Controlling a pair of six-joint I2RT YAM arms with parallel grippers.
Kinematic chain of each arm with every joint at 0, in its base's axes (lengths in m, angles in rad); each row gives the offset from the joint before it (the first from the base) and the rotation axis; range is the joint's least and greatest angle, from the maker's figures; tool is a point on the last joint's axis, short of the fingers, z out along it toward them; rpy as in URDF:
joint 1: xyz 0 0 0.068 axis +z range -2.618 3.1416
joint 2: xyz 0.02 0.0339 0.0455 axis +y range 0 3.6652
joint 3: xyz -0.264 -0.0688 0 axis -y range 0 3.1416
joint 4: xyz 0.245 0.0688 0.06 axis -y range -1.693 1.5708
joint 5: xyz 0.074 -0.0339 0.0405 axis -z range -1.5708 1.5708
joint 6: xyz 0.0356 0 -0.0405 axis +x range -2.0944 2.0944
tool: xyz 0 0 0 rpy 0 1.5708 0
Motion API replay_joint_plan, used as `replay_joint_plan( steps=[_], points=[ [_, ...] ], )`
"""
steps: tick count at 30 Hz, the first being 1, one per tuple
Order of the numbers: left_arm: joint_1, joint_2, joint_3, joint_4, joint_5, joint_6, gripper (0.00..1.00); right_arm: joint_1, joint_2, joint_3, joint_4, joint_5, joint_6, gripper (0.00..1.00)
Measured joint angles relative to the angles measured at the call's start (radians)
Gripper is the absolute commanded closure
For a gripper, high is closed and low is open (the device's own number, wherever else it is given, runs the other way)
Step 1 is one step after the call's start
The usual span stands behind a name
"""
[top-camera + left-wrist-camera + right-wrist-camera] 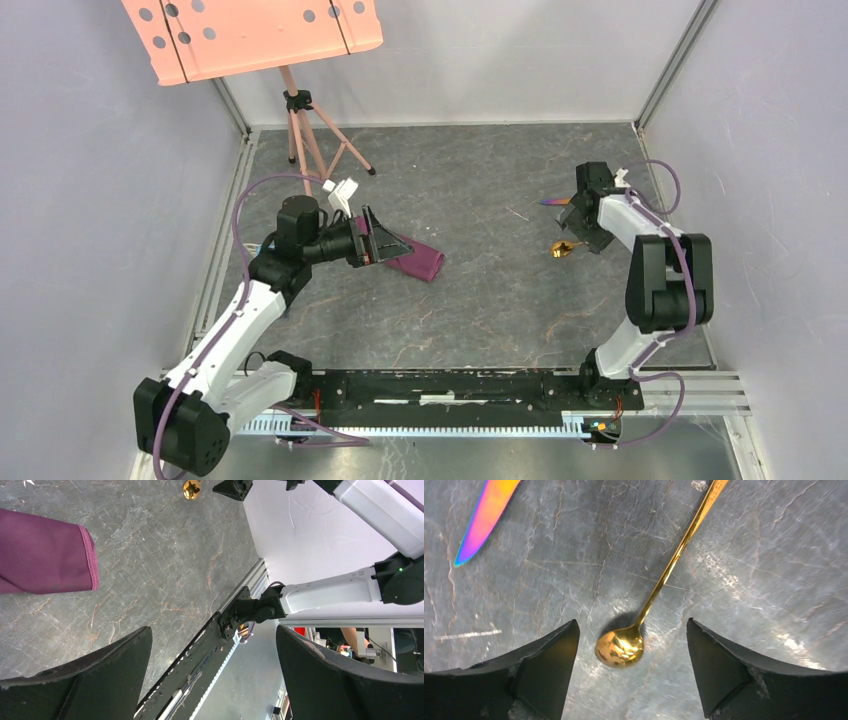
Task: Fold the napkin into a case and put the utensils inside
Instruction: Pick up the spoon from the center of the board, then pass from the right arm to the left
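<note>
The napkin (418, 262) lies folded into a narrow plum-purple case left of the table's centre; its stitched end (45, 555) shows in the left wrist view. My left gripper (385, 240) hovers at its left end, open and empty (214, 632). Off to the right lie the utensils. The gold spoon (562, 248) rests flat, its bowl (620, 647) between the tips of my open right gripper (631, 621), which do not touch it. The rainbow knife (553, 201) lies just beyond; its blade (484, 517) shows at the upper left of the right wrist view. My right gripper (585, 225) stands over both.
A pink perforated music stand (250, 30) on a tripod (300, 130) stands at the back left. White walls enclose the dark stone-patterned table on three sides. The black rail (450, 390) carrying the arm bases runs along the near edge.
</note>
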Motion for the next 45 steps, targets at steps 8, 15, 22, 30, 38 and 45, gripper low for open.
replay_joint_plan(
  steps=[8,15,22,30,38,45],
  points=[
    [0.0,-0.075,-0.01,-0.061,-0.019,0.003,0.01,0.0,0.08,0.013,0.002,0.022,0.217,0.33],
    [0.0,-0.129,-0.01,-0.114,-0.071,0.019,0.01,0.0,0.125,0.029,0.008,0.03,0.284,0.76],
    [0.0,-0.131,-0.008,-0.145,-0.111,0.019,0.01,-0.001,0.133,0.027,0.038,0.012,0.275,1.0],
    [0.0,-0.147,0.002,-0.196,-0.216,0.019,0.01,0.023,-0.084,-0.332,0.526,-0.282,-0.142,1.0],
    [0.0,-0.154,-0.093,-0.063,-0.238,-0.108,0.02,0.269,-0.354,-0.506,1.019,-0.714,-0.707,1.0],
    [0.001,-0.043,-0.194,0.321,-0.097,-0.315,0.08,0.382,-0.583,-0.738,1.565,-1.035,-0.933,1.0]
  ],
)
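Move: The spoon lies just under the right hand: its middle is some 2 cm ahead, 4 cm to the right and 4 cm below, with the bowl end nearest the fingers and the handle running off to the right. The knife is about 13 cm ahead and 3 cm to the right, also on the table. The folded napkin lies level with the hand, some 44 cm to its left. From the left hand, the spoon is roughly 14 cm ahead, 53 cm right and 22 cm below. The spoon is pinched near its bowl end: the right hand sinks about 3 cm, easing slightly forward and turning some 15 degrees clockwise, and shuts its fingers. It then swings the spoon left and up, about 25 cm left and 20 cm up, later also back, towards the napkin, the wrist turning until the fingers point left. The left hand, empty and nearly wide open, drifts some 3 cm left and returns. ##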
